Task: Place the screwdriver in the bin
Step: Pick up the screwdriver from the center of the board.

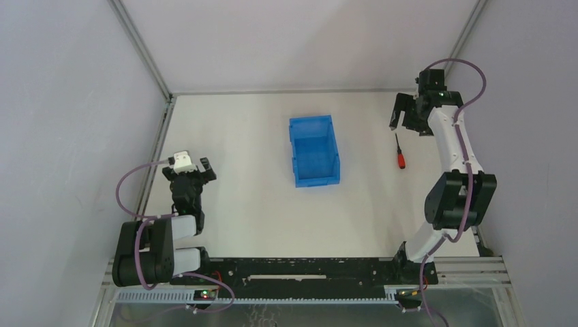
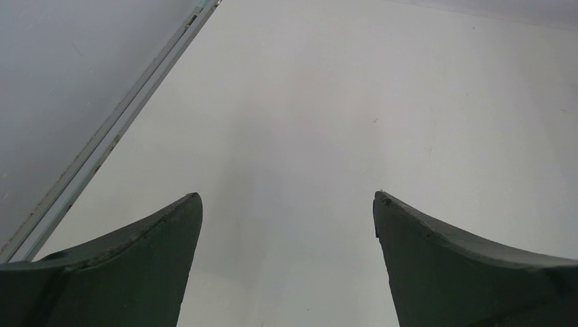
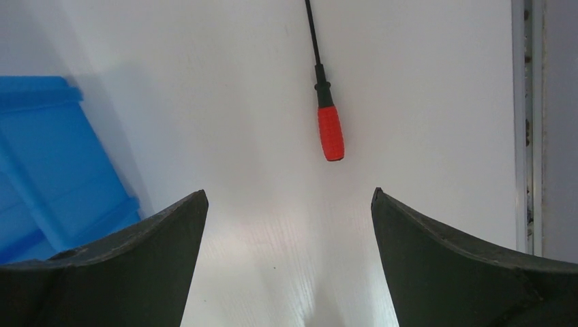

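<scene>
The screwdriver (image 1: 400, 154), red-handled with a thin black shaft, lies flat on the white table right of the blue bin (image 1: 313, 150). In the right wrist view the screwdriver (image 3: 327, 116) lies ahead of the jaws, handle end nearest them, and a corner of the bin (image 3: 48, 163) shows at the left. My right gripper (image 1: 403, 120) hovers just beyond the shaft's far tip, open and empty; between its fingers (image 3: 288, 197) only bare table shows. My left gripper (image 1: 192, 168) is open and empty at the table's left side, far from both.
A metal frame rail (image 1: 158, 146) runs along the table's left edge and another rail (image 3: 526, 122) lies close on the right of the screwdriver. Grey walls close in the back and both sides.
</scene>
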`<state>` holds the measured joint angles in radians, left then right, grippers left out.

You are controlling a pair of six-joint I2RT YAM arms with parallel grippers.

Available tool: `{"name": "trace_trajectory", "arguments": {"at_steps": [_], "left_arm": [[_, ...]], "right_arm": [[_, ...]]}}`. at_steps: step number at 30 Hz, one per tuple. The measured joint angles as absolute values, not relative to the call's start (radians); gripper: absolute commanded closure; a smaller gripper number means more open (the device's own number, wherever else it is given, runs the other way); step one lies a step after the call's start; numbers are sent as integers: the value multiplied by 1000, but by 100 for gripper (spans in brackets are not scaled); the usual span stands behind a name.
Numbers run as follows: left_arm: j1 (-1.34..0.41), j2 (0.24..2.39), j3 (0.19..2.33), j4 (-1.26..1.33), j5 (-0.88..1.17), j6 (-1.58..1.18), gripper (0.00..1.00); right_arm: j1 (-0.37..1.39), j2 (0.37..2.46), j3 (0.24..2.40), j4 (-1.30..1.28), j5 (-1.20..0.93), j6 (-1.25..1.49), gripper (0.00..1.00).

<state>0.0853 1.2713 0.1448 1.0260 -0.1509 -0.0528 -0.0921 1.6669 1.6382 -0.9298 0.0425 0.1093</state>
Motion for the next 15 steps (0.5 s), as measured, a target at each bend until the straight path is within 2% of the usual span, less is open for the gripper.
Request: {"name": "trace_trajectory", "arguments": {"at_steps": [15], "left_arm": [[85,1271,145,1026,-151,-53,0]], "right_arm": [[-125,1918,1692,-950,17,65,5]]}}
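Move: The screwdriver lies flat on the table below the open right hand, its middle about 8 cm ahead, 3 cm to the right and some 19 cm down, with the red handle end nearer the robot. The blue bin stands roughly 34 cm to the right hand's left, about 8 cm ahead, its middle 15 cm down. From the idle left hand the screwdriver is some 90 cm to the right, 14 cm ahead and 9 cm down. Heading down towards the screwdriver with nothing touched yet, the right hand sinks about 8 cm, picking up speed, while creeping only a centimetre or two forward and to its right. The wrist tips the fingers some 10 degrees nearer to straight down; they stay wide open. ##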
